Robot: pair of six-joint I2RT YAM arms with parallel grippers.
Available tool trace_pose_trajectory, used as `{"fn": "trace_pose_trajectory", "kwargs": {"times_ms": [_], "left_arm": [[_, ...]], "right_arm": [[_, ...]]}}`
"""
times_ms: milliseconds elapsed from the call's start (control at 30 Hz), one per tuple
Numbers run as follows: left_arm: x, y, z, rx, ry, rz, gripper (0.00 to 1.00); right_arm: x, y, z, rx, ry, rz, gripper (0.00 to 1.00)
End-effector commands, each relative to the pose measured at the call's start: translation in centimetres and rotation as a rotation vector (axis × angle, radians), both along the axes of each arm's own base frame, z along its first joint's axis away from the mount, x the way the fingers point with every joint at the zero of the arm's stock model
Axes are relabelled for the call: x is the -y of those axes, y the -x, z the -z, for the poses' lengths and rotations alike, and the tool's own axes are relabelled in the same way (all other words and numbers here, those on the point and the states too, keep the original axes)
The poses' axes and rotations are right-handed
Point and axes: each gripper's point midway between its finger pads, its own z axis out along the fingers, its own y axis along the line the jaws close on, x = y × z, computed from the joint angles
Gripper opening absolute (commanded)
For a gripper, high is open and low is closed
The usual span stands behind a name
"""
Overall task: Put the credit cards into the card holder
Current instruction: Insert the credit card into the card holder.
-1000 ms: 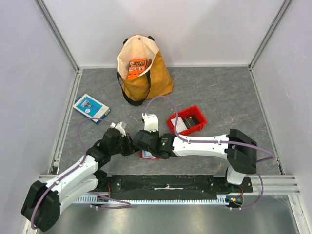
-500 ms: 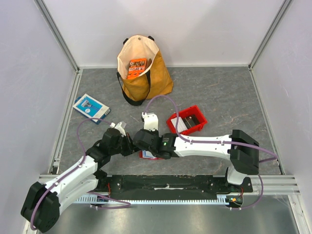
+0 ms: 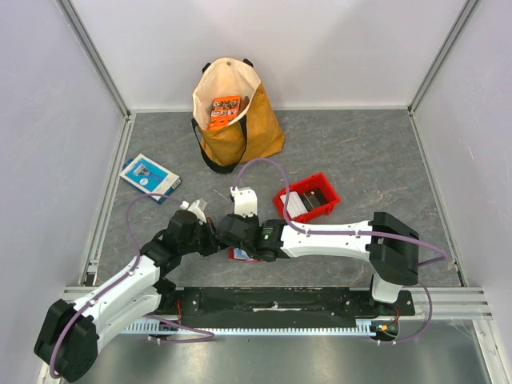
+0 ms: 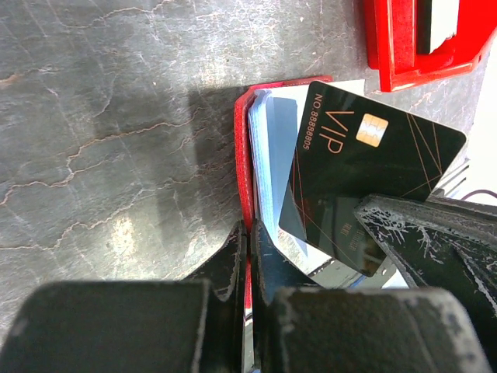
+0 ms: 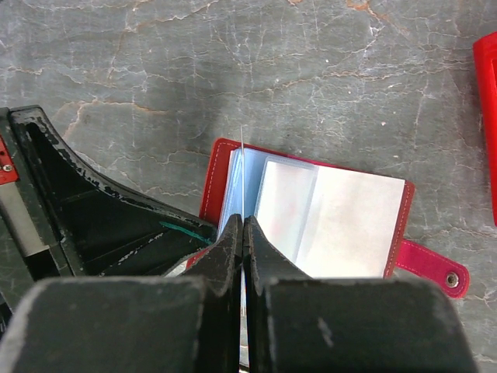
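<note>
The card holder (image 4: 242, 155) is a red wallet lying open on the table, with pale pockets (image 5: 334, 217) and a snap tab (image 5: 435, 268). In the top view only a sliver of the card holder (image 3: 240, 255) shows under the arms. My left gripper (image 4: 248, 233) is shut on its red left cover. My right gripper (image 5: 244, 221) is shut on a black credit card (image 4: 365, 179) marked VIP, held edge-down over the pockets near the spine. From the right wrist view that card (image 5: 242, 171) is only a thin line. More cards (image 3: 302, 203) lie in the red bin.
A red plastic bin (image 3: 324, 210) sits just right of the wallet. A tan tote bag (image 3: 232, 128) with an orange packet (image 3: 225, 110) stands at the back. A blue-and-white flat box (image 3: 149, 176) lies at the left. The two arms meet close together near the front.
Almost nothing: the right gripper with the card has edged slightly left over the wallet. The left gripper holds still.
</note>
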Motion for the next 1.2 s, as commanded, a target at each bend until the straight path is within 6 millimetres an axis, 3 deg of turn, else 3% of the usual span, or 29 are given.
{"fn": "trace_pose_trajectory", "kwargs": {"times_ms": [0,200,300,500,667,900,1167], "left_arm": [[0.7,-0.5,-1.7,0.021,0.043,-0.004,0.02],[0.3,-0.6,-0.7,0.011,0.009,-0.007,0.02],[0.0,-0.5,0.2,-0.002,-0.022,-0.008,0.02],[-0.3,-0.3,1.6,-0.022,-0.052,-0.002,0.02],[-0.5,-0.1,2.6,-0.035,-0.062,-0.007,0.02],[-1.0,0.5,4.2,-0.069,-0.078,-0.024,0.02],[-1.3,0.6,4.8,-0.086,-0.096,-0.036,0.02]], "right_arm": [[0.5,-0.4,-1.5,0.038,-0.012,0.040,0.00],[2.2,-0.1,-0.9,0.032,0.007,0.062,0.00],[3.8,0.1,0.5,-0.001,0.015,0.078,0.00],[4.8,0.7,2.8,-0.123,-0.112,0.029,0.00],[5.3,0.4,4.0,-0.220,-0.307,0.009,0.00],[4.4,0.7,3.6,-0.308,-0.572,-0.020,0.00],[4.1,1.2,4.9,-0.370,-0.623,-0.021,0.00]]}}
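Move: The right gripper holds the black VIP card upright over the open card holder; the holder's right half lies about 6 cm to the right, 1 cm back and 10 cm below this hand. The holder's left cover edge, pinched by the left gripper, is some 4 cm left, 3 cm back and 5 cm below. The red tray stands about 15 cm ahead, 20 cm right and 9 cm below. From the left gripper, the right half lies roughly 10 cm right, 2 cm ahead and 5 cm below. Keep the right fingers shut on the card and sweep it rightward and down about 6 cm towards the holder's right half, rolling the hand's left side up some 30 degrees and tipping it down; after swinging out right, ease back left 2 to 3 cm. Meanwhile lower the left gripper about 4 cm, still pinching the cover edge. ##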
